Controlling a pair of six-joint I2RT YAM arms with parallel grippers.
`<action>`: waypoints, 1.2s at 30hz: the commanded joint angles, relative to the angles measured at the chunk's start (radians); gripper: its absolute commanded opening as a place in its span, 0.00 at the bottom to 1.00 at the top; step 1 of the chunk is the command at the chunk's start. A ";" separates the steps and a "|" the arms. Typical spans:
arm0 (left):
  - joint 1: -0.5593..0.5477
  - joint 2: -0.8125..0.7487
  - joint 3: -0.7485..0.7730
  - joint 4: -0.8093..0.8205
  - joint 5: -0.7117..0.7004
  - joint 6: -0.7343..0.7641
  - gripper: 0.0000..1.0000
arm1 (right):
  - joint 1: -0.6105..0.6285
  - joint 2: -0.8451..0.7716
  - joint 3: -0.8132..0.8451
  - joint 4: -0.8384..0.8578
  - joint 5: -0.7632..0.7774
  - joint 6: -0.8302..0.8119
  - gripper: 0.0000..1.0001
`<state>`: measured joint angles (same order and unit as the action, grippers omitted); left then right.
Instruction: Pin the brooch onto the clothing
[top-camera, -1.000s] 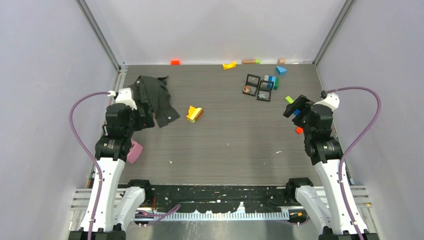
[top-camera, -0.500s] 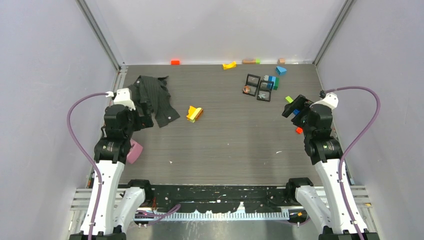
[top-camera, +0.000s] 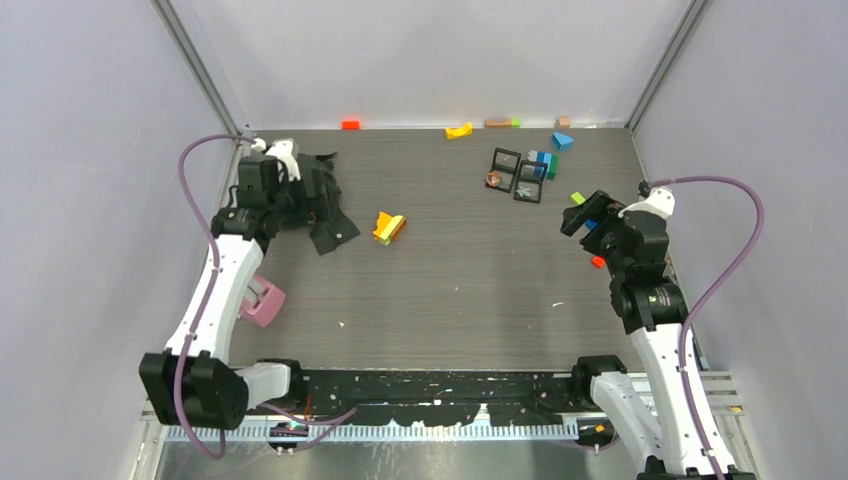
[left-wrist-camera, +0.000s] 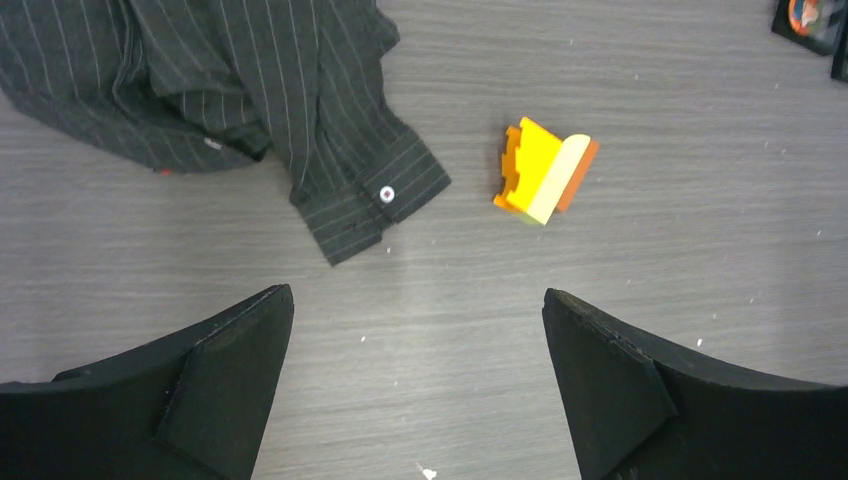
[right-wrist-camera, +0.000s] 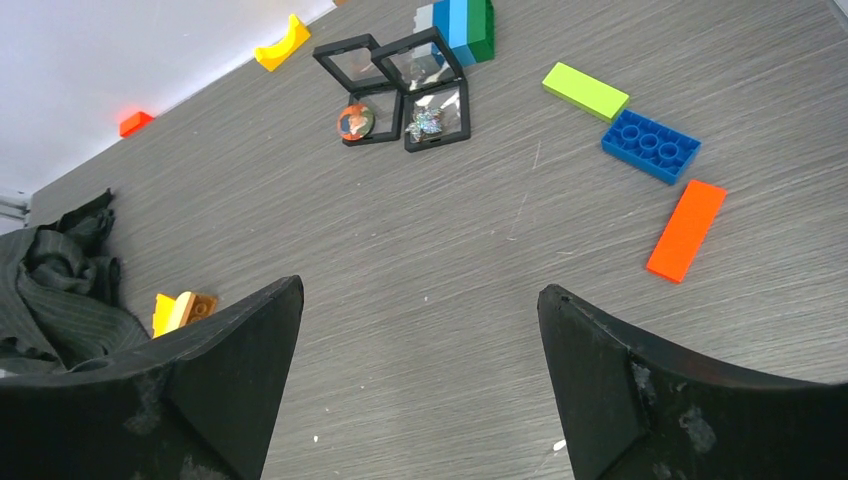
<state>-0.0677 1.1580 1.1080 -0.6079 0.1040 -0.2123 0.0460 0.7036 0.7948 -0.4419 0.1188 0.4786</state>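
The clothing (top-camera: 334, 226), a dark pinstriped shirt, lies crumpled at the far left of the table; a cuff with a white button (left-wrist-camera: 387, 194) sticks out toward the middle. My left gripper (left-wrist-camera: 415, 295) hovers open over bare table just near of that cuff, holding nothing. Two small black display frames (top-camera: 518, 174) sit at the far right; one holds a round orange brooch (right-wrist-camera: 354, 120), another a silvery brooch (right-wrist-camera: 425, 125). My right gripper (right-wrist-camera: 420, 290) is open and empty, well short of the frames, at the right edge.
A yellow-and-orange block (left-wrist-camera: 545, 170) lies right of the cuff. A pink object (top-camera: 262, 302) sits by the left arm. Green (right-wrist-camera: 585, 90), blue (right-wrist-camera: 650, 145) and orange (right-wrist-camera: 686, 230) bricks lie at the right. Small blocks line the back wall (top-camera: 459, 130).
My left arm has reached forward and swung over the shirt, covering much of it in the top view. The right arm has barely moved. Both grippers stayed open.
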 joint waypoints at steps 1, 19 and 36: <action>-0.001 0.114 0.092 0.060 -0.005 -0.039 1.00 | -0.001 -0.036 0.016 0.046 -0.029 0.030 0.93; 0.146 0.450 -0.055 0.423 0.006 -0.180 0.97 | 0.000 -0.054 0.004 0.060 -0.103 0.072 0.92; 0.131 0.629 0.034 0.403 0.048 -0.144 0.32 | 0.000 -0.032 0.005 0.060 -0.106 0.082 0.90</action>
<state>0.0753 1.7916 1.1049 -0.2417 0.1303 -0.3702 0.0460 0.6636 0.7925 -0.4271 0.0231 0.5499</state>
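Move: From the left gripper, the fold of clothing to take lies about 9 cm ahead, 4 cm to the left and some 18 cm below. The buttoned cuff lies 5 cm ahead and 3 cm to the right, the yellow block 8 cm ahead and 14 cm to the right, the pink holder 7 cm back and 11 cm to the left, all near table level. From the right hand that fold is about 14 cm ahead and 59 cm to the left. Bring the left gripper down about 18 cm onto the clothing, starting with a forward reach and swinging left on the way, some 9 cm forward in all. Tip the fingers roughly 15 degrees further down and turn them a little counter-clockwise; near the bottom, close from wide open to under half, drawing the fold between the tips. Meanwhile ease the right hand, open and empty, about 2 cm left and slightly up. ##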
